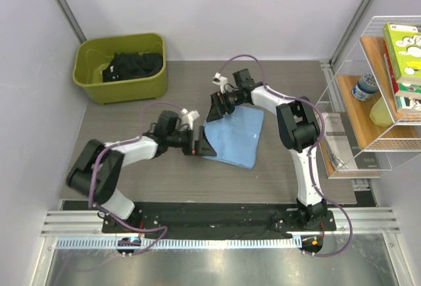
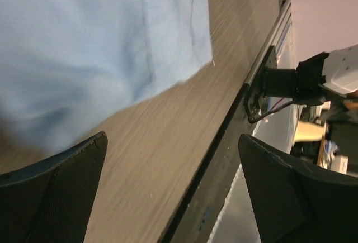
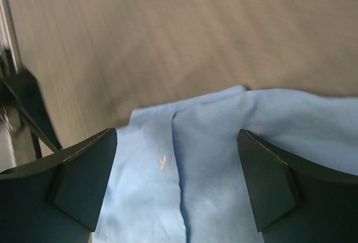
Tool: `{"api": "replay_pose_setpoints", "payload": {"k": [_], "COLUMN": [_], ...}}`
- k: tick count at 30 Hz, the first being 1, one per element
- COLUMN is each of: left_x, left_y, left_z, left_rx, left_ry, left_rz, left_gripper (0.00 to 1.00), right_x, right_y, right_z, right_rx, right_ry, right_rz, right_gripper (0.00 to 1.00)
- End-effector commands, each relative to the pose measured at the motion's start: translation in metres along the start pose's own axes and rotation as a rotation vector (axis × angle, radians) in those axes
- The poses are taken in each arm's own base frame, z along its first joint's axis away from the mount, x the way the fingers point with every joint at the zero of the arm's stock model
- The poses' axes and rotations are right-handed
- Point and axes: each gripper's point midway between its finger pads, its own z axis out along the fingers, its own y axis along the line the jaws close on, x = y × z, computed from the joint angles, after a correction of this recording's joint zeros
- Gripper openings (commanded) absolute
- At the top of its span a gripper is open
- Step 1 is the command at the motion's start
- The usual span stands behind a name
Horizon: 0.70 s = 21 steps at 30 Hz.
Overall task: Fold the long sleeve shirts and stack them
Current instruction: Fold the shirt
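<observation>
A light blue long sleeve shirt [image 1: 235, 136] lies folded into a rough rectangle on the grey-brown table, between the two arms. My left gripper [image 1: 198, 143] is at its near left corner, open, with bare table between the fingers and the shirt's edge [image 2: 106, 53] just beyond them. My right gripper [image 1: 220, 106] is over the shirt's far left corner, open. In the right wrist view the button front [image 3: 168, 165] lies between the wide-apart fingers, and nothing is gripped.
An olive green bin [image 1: 122, 66] with dark clothes stands at the back left. A white wire shelf [image 1: 388, 89] with books and a bottle is at the right. The table's black front rail [image 2: 224, 137] runs near the left gripper.
</observation>
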Motion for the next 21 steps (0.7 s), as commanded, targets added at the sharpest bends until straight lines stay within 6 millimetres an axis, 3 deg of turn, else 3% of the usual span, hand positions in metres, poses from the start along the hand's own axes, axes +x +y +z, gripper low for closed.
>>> {"api": "replay_pose_setpoints", "payload": {"k": [1,2,3,4,6,9,12,13,15,16,17,18,20,21], "left_x": [-0.017,-0.019,-0.022,-0.024,-0.026,-0.031,-0.035,-0.046,-0.043,-0.054,-0.051,-0.051,-0.056,-0.052], "left_y": [-0.015,-0.006,-0.013,-0.011,-0.004,0.013,0.035,0.036,0.051,0.052,0.058,0.059,0.049,0.053], "left_z": [-0.073,-0.092,-0.107,-0.115,-0.122,-0.115,-0.098,-0.094,-0.08,-0.077,-0.069,-0.065,-0.056,-0.049], "left_rx": [0.016,-0.028,-0.037,-0.074,-0.14,-0.19,-0.186,-0.165,-0.156,-0.132,-0.134,-0.124,-0.078,-0.072], "left_ry": [-0.152,-0.187,-0.225,-0.237,-0.258,-0.292,-0.304,-0.338,-0.331,-0.369,-0.363,-0.373,-0.381,-0.361], "left_rz": [0.039,-0.01,0.01,0.041,0.021,-0.116,-0.268,-0.273,-0.405,-0.387,-0.407,-0.424,-0.371,-0.378], "left_gripper": [1.0,1.0,1.0,1.0,1.0,1.0,0.92,0.89,0.8,0.78,0.75,0.72,0.66,0.66], "right_x": [0.027,0.025,0.023,0.027,0.017,-0.008,-0.011,-0.006,0.017,0.025,0.035,0.059,0.076,0.094], "right_y": [0.044,0.057,0.065,0.072,0.093,0.108,0.117,0.113,0.109,0.108,0.107,0.103,0.101,0.098], "right_z": [0.012,0.009,0.007,0.004,-0.003,-0.021,-0.041,-0.046,-0.053,-0.061,-0.064,-0.064,-0.07,-0.07], "right_rx": [-0.092,-0.122,-0.134,-0.149,-0.16,-0.105,-0.035,0.006,0.043,0.076,0.087,0.089,0.108,0.11], "right_ry": [0.149,0.149,0.154,0.174,0.155,0.109,0.098,0.118,0.166,0.188,0.207,0.252,0.278,0.311], "right_rz": [-0.255,-0.285,-0.319,-0.361,-0.406,-0.422,-0.417,-0.401,-0.352,-0.339,-0.327,-0.287,-0.266,-0.237], "right_gripper": [0.93,0.93,0.93,0.93,0.93,0.93,0.92,0.92,0.84,0.79,0.75,0.7,0.61,0.56]}}
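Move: The folded blue shirt lies flat, its middle about 11 cm to the right of the left gripper, 4 cm farther out and some 3 cm below it; the shirt's near-left corner is just about 3 cm back from that gripper. From the right gripper, whose fingers are already down at the shirt's far-left part, the shirt's middle is roughly 12 cm back and 6 cm to the right, about 1 cm lower. Sweep the right gripper back about 8 cm and a little left, low on the shirt's far-left part, turning it some 20 degrees counter-clockwise to swivel the cloth, then lift it about 8 cm off the shirt, easing right and back. Meanwhile raise the left gripper off the near-left corner and about 10 cm left, then lower it beside the shirt's left edge; begin closing both grippers, empty. ##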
